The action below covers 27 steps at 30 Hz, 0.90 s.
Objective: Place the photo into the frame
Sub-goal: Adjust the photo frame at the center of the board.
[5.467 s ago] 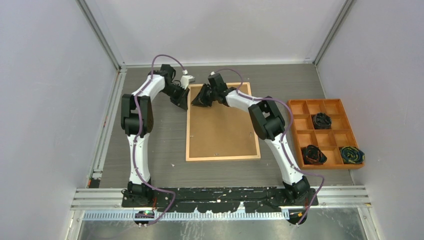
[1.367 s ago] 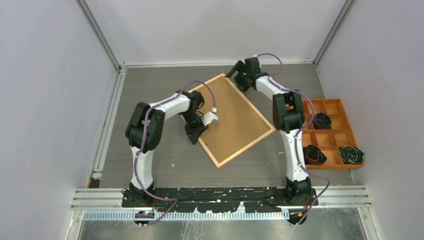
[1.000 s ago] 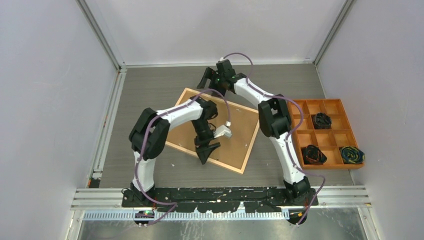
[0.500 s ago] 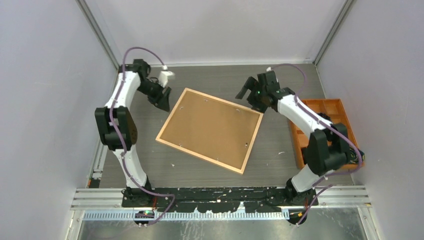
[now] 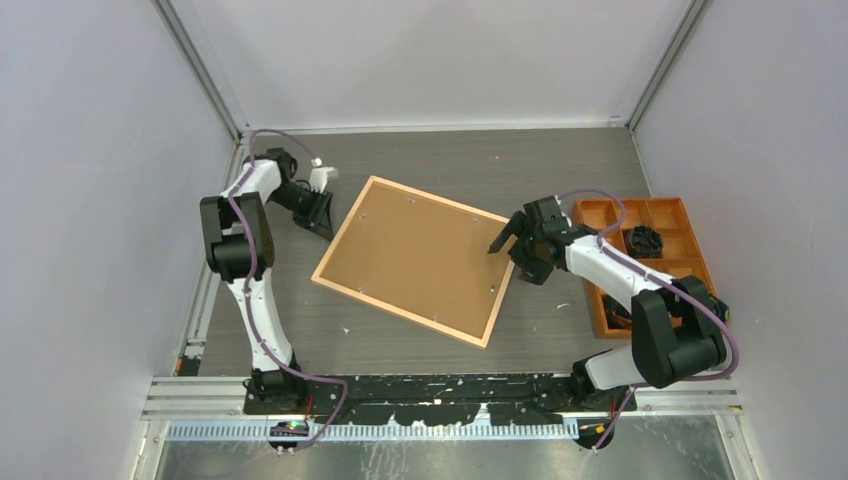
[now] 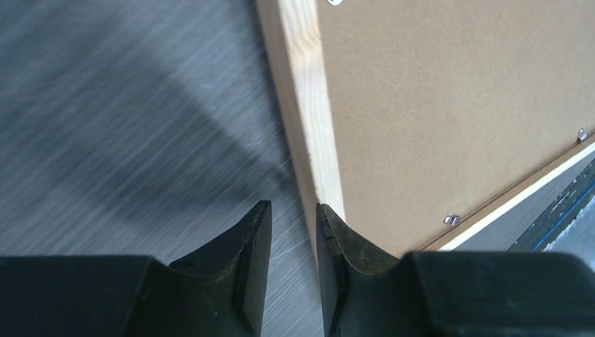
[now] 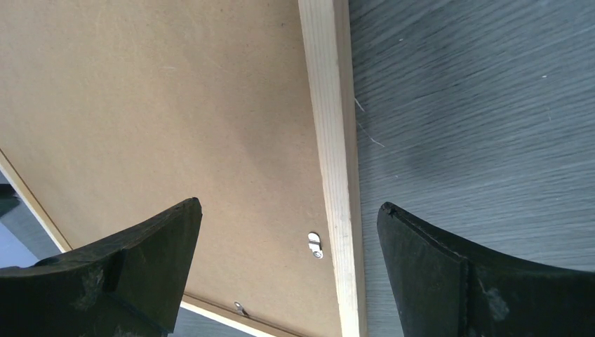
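The frame [image 5: 345, 231] lies back side up and skewed at the table's middle, its thin light-wood border around a plain brown board [image 5: 420, 255], the photo's back; the printed side is hidden. My left gripper [image 5: 322, 212] sits just off the frame's upper left edge. In the left wrist view its jaws [image 6: 291, 205] stand a narrow gap apart over bare table, beside the wood border [image 6: 309, 105]. My right gripper [image 5: 512, 258] hovers at the frame's right edge. In the right wrist view it [image 7: 288, 203] is wide open astride the border [image 7: 330, 105], holding nothing.
An orange compartment tray [image 5: 600, 215] with dark cord bundles [image 5: 643, 240] stands at the right, partly under my right arm. Small metal clips [image 7: 315, 244] sit along the board's rim. Grey walls close in on three sides.
The frame was swung round, then came to rest skewed. My left gripper moved toward its left edge and narrowed its jaws. My right gripper slid down from the top corner along the right edge.
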Each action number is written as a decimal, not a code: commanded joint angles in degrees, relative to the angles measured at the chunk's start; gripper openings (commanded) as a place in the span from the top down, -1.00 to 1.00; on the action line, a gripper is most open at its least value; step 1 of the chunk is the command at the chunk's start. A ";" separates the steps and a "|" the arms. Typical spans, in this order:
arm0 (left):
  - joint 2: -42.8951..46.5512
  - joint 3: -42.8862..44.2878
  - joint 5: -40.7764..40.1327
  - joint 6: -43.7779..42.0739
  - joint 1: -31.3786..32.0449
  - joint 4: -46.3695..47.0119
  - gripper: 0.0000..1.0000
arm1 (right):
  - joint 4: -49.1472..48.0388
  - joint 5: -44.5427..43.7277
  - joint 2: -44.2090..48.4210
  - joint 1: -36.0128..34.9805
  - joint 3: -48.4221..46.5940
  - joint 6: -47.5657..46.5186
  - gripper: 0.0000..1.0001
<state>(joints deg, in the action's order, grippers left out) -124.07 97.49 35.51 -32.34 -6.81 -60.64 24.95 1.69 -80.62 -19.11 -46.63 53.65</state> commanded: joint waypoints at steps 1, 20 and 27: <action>3.02 -4.90 0.25 -1.52 1.74 2.58 0.39 | -5.41 -1.29 -0.85 0.31 0.48 1.47 -1.00; 10.87 -18.54 9.29 -22.59 10.15 -13.07 0.46 | -8.33 2.45 -18.26 8.06 -15.48 -1.26 -1.00; 8.90 -14.64 10.90 -19.58 7.20 -14.00 0.47 | -1.85 -8.40 -12.92 8.20 -18.82 -2.30 -0.93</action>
<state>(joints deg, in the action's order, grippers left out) -115.15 78.96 41.21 -53.25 2.74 -73.49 20.97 -1.52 -99.24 -10.39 -62.43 51.75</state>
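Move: The left rail of the photo frame stands just right of the left gripper, its middle about 5 cm right, 2 cm ahead and 3 cm down; the frame's near-left corner lies some 14 cm back and 4 cm left. The open right gripper straddles the right rail, whose middle is roughly 5 cm back, 2 cm left and 4 cm lower; the frame's far-right corner is about 13 cm ahead of that gripper, neither left nor right, and just as low. Sweep the left gripper back about 14 cm and some 7 cm right along the outside of the left rail, pushing it with the nearly shut fingers and turning the wrist about 25 degrees clockwise. Meanwhile sink the wide-open right gripper over the right rail, then drive it forward about 10 cm and 4 cm right, outer finger against the rail's outside. ##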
